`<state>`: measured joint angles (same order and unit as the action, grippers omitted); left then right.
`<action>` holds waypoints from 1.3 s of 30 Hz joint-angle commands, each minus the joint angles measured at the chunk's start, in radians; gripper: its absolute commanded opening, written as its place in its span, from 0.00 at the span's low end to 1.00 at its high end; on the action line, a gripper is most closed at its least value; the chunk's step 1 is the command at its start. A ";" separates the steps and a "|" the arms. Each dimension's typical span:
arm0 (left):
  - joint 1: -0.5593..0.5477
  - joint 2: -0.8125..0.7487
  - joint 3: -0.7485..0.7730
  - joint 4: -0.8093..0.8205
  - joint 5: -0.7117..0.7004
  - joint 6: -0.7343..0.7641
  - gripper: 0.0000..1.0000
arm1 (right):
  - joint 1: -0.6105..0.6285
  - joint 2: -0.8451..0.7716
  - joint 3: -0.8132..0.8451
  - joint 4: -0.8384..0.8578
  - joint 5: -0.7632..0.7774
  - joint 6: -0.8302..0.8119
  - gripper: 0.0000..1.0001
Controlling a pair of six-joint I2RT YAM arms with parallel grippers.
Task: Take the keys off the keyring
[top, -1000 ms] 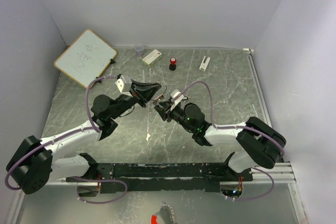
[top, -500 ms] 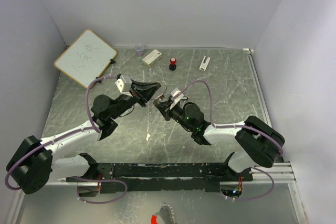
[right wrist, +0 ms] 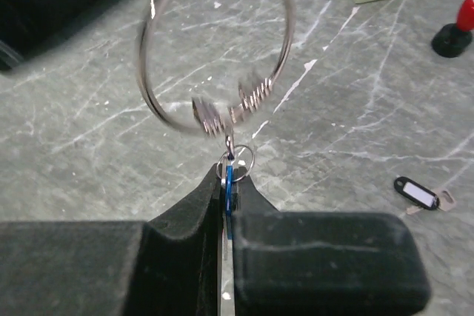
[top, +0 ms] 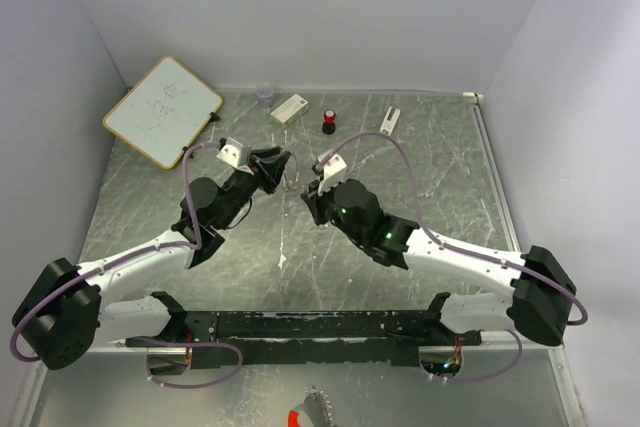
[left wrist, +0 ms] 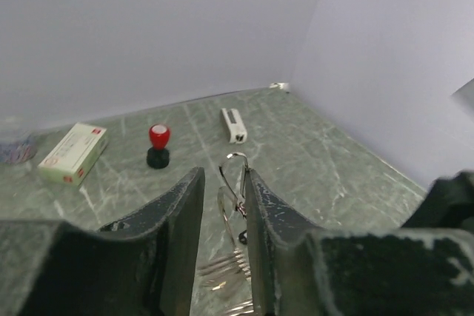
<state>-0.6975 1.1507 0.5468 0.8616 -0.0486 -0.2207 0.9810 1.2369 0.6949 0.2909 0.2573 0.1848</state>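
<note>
The keyring (right wrist: 286,48), a thin silver wire loop, hangs in the air between my two grippers (top: 294,182). Silver wire coils bunch at its bottom. My right gripper (right wrist: 228,176) is shut on the blue-headed key (right wrist: 229,183), which hangs from the loop by a small ring (right wrist: 244,159). In the left wrist view the keyring (left wrist: 235,155) stands between my left gripper's (left wrist: 224,175) slightly parted fingers (left wrist: 263,209), against the right one. In the right wrist view a black-headed key (right wrist: 415,192) lies on the table. From above, the left gripper (top: 275,167) faces the right gripper (top: 308,190).
At the back of the table (top: 440,177) stand a white box (top: 290,109), a red-and-black knob (top: 328,122), a small white block (top: 389,120) and a clear cup (top: 265,95). A whiteboard (top: 163,110) leans at the back left. Walls close in on three sides.
The left gripper's jaws have parted from shut and it has shifted a little up the table. The right jaws closed on the blue key, and the right arm rose a little.
</note>
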 commanded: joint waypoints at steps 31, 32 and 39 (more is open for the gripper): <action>0.004 0.001 -0.120 0.171 0.388 0.086 0.92 | 0.268 0.082 0.620 -1.011 0.667 0.208 0.00; 0.004 0.014 -0.115 0.187 0.423 0.084 0.96 | 0.270 0.083 0.626 -1.015 0.665 0.209 0.00; 0.003 0.075 -0.128 0.394 0.545 0.043 1.00 | 0.278 0.112 0.680 -1.052 0.647 0.210 0.00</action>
<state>-0.6971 1.2076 0.4286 1.0504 0.3664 -0.1635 1.2484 1.3392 1.3182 -0.7273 0.8879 0.3809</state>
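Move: Just off the left fingertips stands the metal keyring, about 1 cm ahead, 3 cm to the right and 4 cm below that hand. From the right hand, which already pinches the blue-tagged key linked to it, the keyring is some 4 cm ahead, 3 cm left and 4 cm up. The black-tagged key lies on the table about 11 cm ahead of the right hand, 7 cm right and 18 cm below. Raising the still-pinched blue-tagged key about 8 cm, the right hand also shifts right and somewhat back, rolling its left side down and turning clockwise. The left hand first dips about 4 cm with a short reach forward-left, then draws back and right some 6 cm, turning clockwise; its fingers spread wide around the keyring's side without closing on it. ##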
